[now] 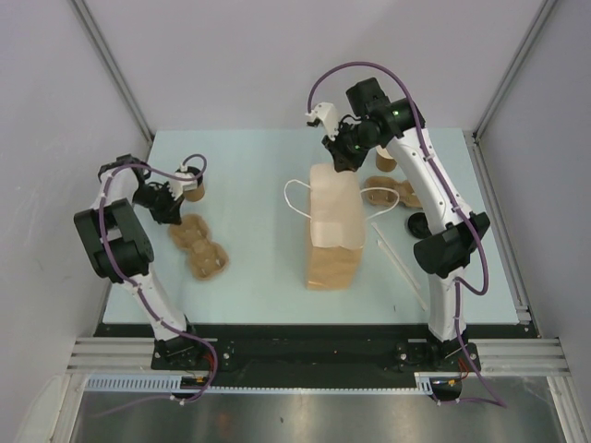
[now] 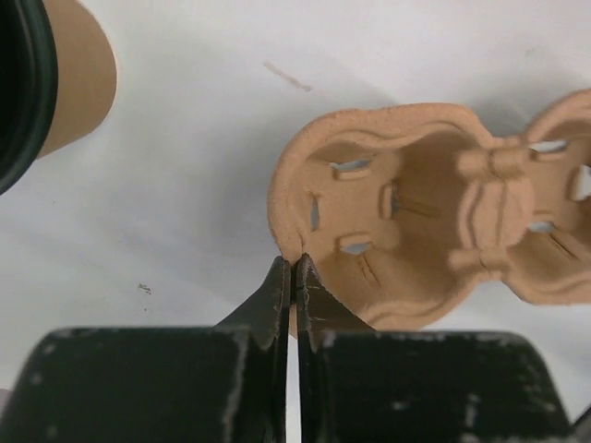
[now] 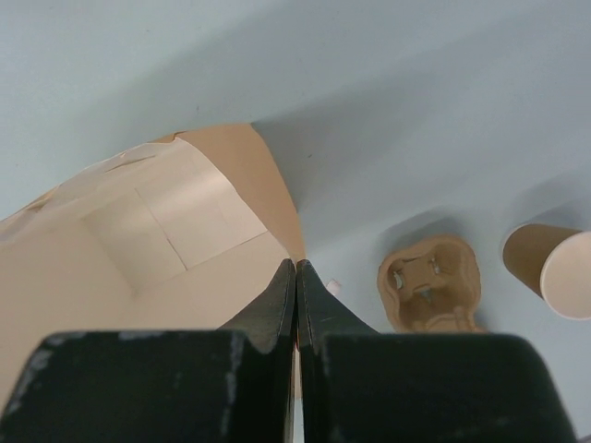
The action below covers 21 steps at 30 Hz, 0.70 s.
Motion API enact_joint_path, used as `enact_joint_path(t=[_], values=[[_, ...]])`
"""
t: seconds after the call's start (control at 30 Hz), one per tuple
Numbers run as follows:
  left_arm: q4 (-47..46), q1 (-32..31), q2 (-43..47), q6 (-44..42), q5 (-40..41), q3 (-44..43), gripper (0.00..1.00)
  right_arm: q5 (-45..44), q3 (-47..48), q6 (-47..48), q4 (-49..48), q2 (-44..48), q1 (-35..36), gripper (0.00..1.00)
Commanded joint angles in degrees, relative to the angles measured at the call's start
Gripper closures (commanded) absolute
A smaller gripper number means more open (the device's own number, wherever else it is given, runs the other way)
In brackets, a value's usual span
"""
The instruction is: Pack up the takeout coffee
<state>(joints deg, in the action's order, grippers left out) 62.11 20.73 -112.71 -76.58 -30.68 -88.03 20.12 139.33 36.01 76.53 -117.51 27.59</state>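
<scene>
A kraft paper cup (image 1: 194, 192) stands at the far left of the table; in the left wrist view its brown wall (image 2: 85, 74) and black lid (image 2: 20, 92) fill the top left corner. Just in front of it my left gripper (image 1: 174, 212) (image 2: 294, 268) is shut on the near rim of a flat cardboard cup carrier (image 1: 199, 247) (image 2: 434, 221). A second cup (image 1: 385, 162) (image 3: 547, 269) stands at the back right, its pale end facing the right wrist camera. My right gripper (image 1: 335, 164) (image 3: 295, 266) is shut on the top edge of the tall paper bag (image 1: 332, 231) (image 3: 138, 240).
Another cardboard carrier (image 1: 392, 192) (image 3: 430, 295) lies right of the bag, beside the right arm. A dark round object (image 1: 417, 224) and a thin white stick (image 1: 399, 264) lie near the right arm's base link. The bag's white handles (image 1: 297, 196) stick out sideways.
</scene>
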Motion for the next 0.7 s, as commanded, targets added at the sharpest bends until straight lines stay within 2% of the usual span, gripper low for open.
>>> enact_joint_path(t=[0.0, 0.23, 0.37, 0.53, 0.67], values=[[5.82, -1.13, 9.59, -1.12, -6.93, -0.47, 1.0, -1.66, 2.35, -4.54, 1.86, 3.96, 0.62, 1.0], [12.86, -1.75, 21.99, 0.54, -13.79, -7.41, 1.0, -2.89, -1.42, -6.39, 1.08, 6.68, 1.32, 1.0], [14.44, -1.92, 28.05, 7.38, -18.88, -16.19, 1.0, -3.68, -3.09, -7.44, 0.81, 7.82, 1.76, 1.0], [7.87, -2.1, 32.98, 18.99, -24.68, -28.5, 1.0, -5.61, -3.71, -8.5, 0.64, 9.14, 3.16, 1.0], [-5.39, -3.23, 37.37, 33.2, -28.38, -32.2, 1.0, -6.14, -5.72, -9.29, 0.29, 10.28, 3.87, 1.0]])
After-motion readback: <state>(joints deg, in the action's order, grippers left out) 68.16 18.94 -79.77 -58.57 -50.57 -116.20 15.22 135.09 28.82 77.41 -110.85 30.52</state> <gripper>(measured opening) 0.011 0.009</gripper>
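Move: My left fingers already pinch the near-left cup tray by its far-left rim; its middle is about 8 cm back and 7 cm to the right. The paper bag it is meant for stands some 50 cm to the right and 10 cm nearer my bases, while the lidded cup stands roughly 10 cm ahead and 5 cm right. My right hand still holds the bag's far rim, the bag's middle about 9 cm back and 14 cm below; a second tray lies 9 cm ahead, 14 cm right. With my left fingers kept shut on the tray's rim, I sweep it up fast, nearly 40 cm, drifting about 9 cm right and a little back, while my wrist tips up almost 50 degrees so the fingers swing from downward towards forward. My right hand keeps its pinch on the bag's rim, drawing it some 3 cm back and 2 cm up with a slight clockwise turn. ##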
